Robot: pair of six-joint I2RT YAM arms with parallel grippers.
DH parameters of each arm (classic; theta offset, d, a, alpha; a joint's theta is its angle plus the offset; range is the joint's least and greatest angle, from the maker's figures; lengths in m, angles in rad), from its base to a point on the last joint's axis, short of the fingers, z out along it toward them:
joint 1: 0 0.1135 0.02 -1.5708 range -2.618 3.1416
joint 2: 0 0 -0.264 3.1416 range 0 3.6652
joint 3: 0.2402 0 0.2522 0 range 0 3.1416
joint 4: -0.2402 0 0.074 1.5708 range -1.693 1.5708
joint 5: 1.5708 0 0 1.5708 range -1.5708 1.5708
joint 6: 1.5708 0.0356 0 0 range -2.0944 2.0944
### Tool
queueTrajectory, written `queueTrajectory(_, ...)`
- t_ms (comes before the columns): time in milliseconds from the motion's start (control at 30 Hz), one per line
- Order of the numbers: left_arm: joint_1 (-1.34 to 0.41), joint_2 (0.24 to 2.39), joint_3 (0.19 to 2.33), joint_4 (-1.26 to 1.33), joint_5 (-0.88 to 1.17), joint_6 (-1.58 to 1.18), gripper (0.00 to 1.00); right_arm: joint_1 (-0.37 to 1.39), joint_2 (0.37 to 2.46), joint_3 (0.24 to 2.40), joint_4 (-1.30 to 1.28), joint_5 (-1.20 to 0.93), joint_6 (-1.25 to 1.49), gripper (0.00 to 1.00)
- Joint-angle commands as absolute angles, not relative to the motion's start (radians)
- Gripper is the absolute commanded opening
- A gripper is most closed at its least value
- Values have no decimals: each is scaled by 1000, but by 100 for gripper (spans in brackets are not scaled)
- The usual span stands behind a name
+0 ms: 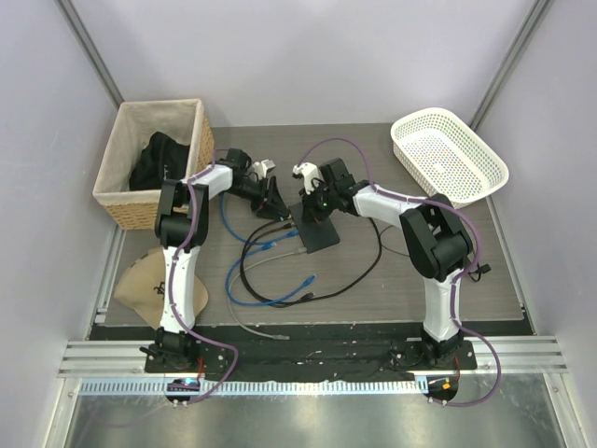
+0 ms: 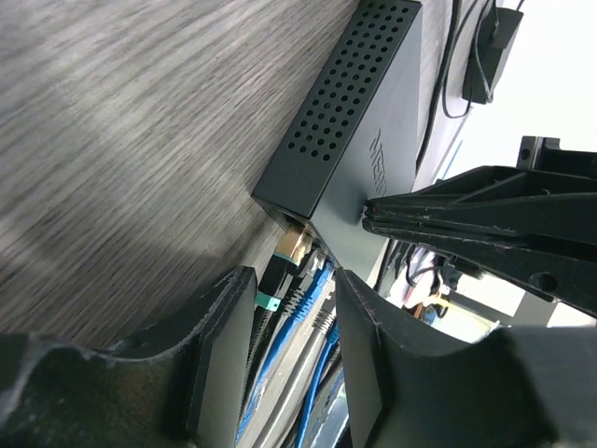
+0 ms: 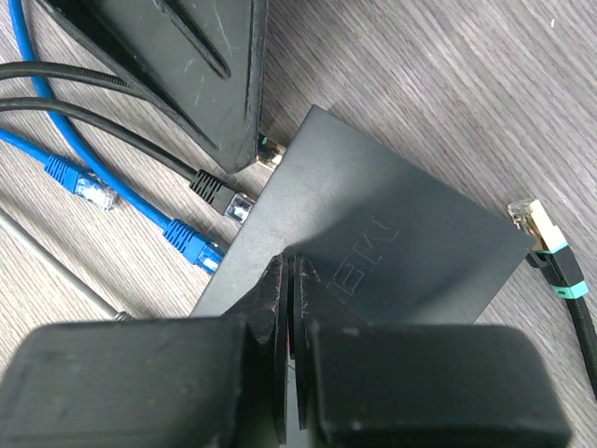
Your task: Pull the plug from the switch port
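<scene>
The switch [image 1: 320, 233] is a flat black box lying mid-table. A gold plug [image 2: 291, 248] on a black cable with a teal band sits in the corner switch port [image 2: 295, 224]. My left gripper [image 2: 289, 280] is open, its fingers [image 2: 224, 345] straddling that plug's boot, with space on the upper side. From the right wrist, only the plug's tip [image 3: 270, 147] shows under the left finger. My right gripper [image 3: 291, 266] is shut on nothing, its tips pressing on the switch's top [image 3: 373, 215].
A black plug [image 3: 219, 194] and a blue plug [image 3: 191, 245] sit at other ports. A loose gold plug [image 3: 534, 224] lies right of the switch, on bare table. A wicker basket [image 1: 154, 173] stands back left, a white basket [image 1: 448, 154] back right.
</scene>
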State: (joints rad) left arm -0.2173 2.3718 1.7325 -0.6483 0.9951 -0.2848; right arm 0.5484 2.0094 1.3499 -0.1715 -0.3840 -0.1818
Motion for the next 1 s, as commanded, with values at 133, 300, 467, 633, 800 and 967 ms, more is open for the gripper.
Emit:
queueTrajectory(133, -258, 2462, 1703, -627, 893, -232, 41, 557, 2085, 1315, -290, -302, -202, 1)
queueTrajectory(300, -278, 2462, 1697, -629, 847, -242, 35, 557, 2085, 1313, -290, -301, -204, 1)
queueTrajectory(467, -294, 2456, 1701, -632, 807, -255, 24, 558, 2085, 1313, -290, -299, -206, 1)
queueTrajectory(633, -296, 2453, 1710, -646, 762, -276, 7, 560, 2085, 1313, -293, -301, -209, 1)
queueTrajectory(800, -296, 2407, 1683, -643, 758, -322, 0, 561, 2082, 1310, -293, -299, -210, 1)
queueTrajectory(967, -293, 2382, 1693, -670, 764, -334, 0, 563, 2085, 1315, -296, -299, -210, 1)
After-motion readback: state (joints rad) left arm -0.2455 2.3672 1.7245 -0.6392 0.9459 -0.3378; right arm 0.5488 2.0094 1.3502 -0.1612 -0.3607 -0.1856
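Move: The plug with the teal band sits at the switch's far left corner, about 1 cm to the right of the left hand and 1 cm lower, level with it fore and aft. The switch's middle is about 7 cm to the left hand's right and 2 cm nearer; a second black plug lies about 2 cm back and 2 cm right, the blue plug 4 cm back and 3 cm right. From the right hand the teal-banded plug is about 5 cm left, 1 cm ahead, 2 cm lower. Left fingers close to pinch the plug while nudging about 1 cm right; right fingertips stay on the switch. ##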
